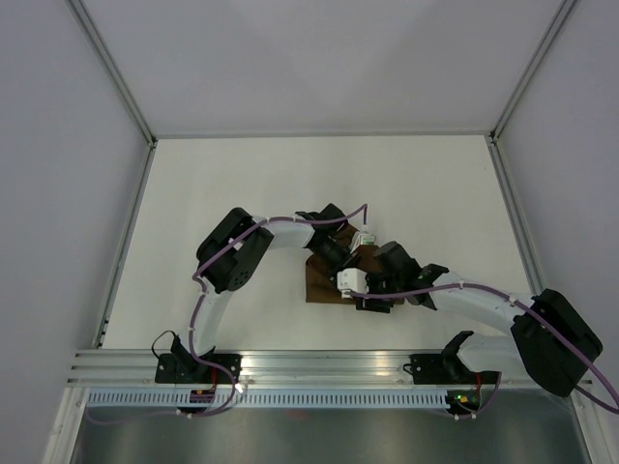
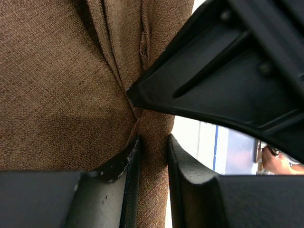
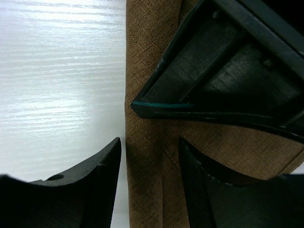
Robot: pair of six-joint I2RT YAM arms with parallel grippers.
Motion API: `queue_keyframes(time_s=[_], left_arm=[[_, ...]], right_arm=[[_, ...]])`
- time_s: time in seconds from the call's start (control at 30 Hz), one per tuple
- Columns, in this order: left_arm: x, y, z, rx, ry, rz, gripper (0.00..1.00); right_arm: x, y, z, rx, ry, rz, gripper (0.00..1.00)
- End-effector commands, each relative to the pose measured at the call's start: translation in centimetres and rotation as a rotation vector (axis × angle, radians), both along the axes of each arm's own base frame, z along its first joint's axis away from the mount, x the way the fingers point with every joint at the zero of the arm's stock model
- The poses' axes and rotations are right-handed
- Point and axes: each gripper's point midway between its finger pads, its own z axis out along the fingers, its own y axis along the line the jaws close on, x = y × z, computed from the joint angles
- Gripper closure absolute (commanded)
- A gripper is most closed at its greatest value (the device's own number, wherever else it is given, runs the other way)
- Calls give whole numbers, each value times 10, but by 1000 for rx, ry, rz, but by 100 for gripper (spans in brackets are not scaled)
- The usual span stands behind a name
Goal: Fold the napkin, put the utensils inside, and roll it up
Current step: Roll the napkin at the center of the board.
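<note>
The dark-brown napkin (image 1: 317, 287) lies bunched in the middle of the white table, mostly hidden under both grippers. My left gripper (image 1: 338, 255) is shut on a raised fold of the napkin (image 2: 57, 85), with cloth pinched between its fingers (image 2: 152, 156). My right gripper (image 1: 373, 300) is open and straddles the napkin's folded edge (image 3: 142, 57); its midpoint (image 3: 149, 145) is over cloth, and its left finger (image 3: 95, 180) is over bare table. The two grippers are very close together. A thin teal strip (image 3: 161, 104) shows under the other gripper's finger; I cannot tell whether it is the knife.
The white table (image 1: 222, 193) is bounded by grey walls and metal frame posts (image 1: 116, 68). The arm bases sit on a rail (image 1: 319, 367) at the near edge. The left arm's elbow (image 1: 232, 253) stands left of the napkin.
</note>
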Motion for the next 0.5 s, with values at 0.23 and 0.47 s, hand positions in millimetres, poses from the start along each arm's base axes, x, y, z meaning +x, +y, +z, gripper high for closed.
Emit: queue_keyframes(time_s=[0.23, 0.47], left_arm=[[5, 23, -52, 232, -41, 42, 94], [39, 13, -18, 175, -60, 167, 69]], right_arm=[[10, 11, -5, -14, -27, -23, 76], [-5, 5, -22, -59, 50, 10, 97]])
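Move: Right between the right hand's open fingers lies the napkin's rolled near edge, running left-right, its gripping spot about 1 cm below and 1 cm to the left. The napkin's near-left corner is some 18 cm to the left and level; its far corner stands about 16 cm ahead and 7 cm left. The left hand already pinches the rolled edge, which sits at its fingertips. Sinking about 1 cm and easing nearly as far left, the right hand straddles the rolled edge and closes from over half open to about a quarter, pinching the roll from its near and far sides beside the left hand's grip. The left hand keeps its pinch, almost still, then just begins to ease forward and left, half a centimetre or so. ##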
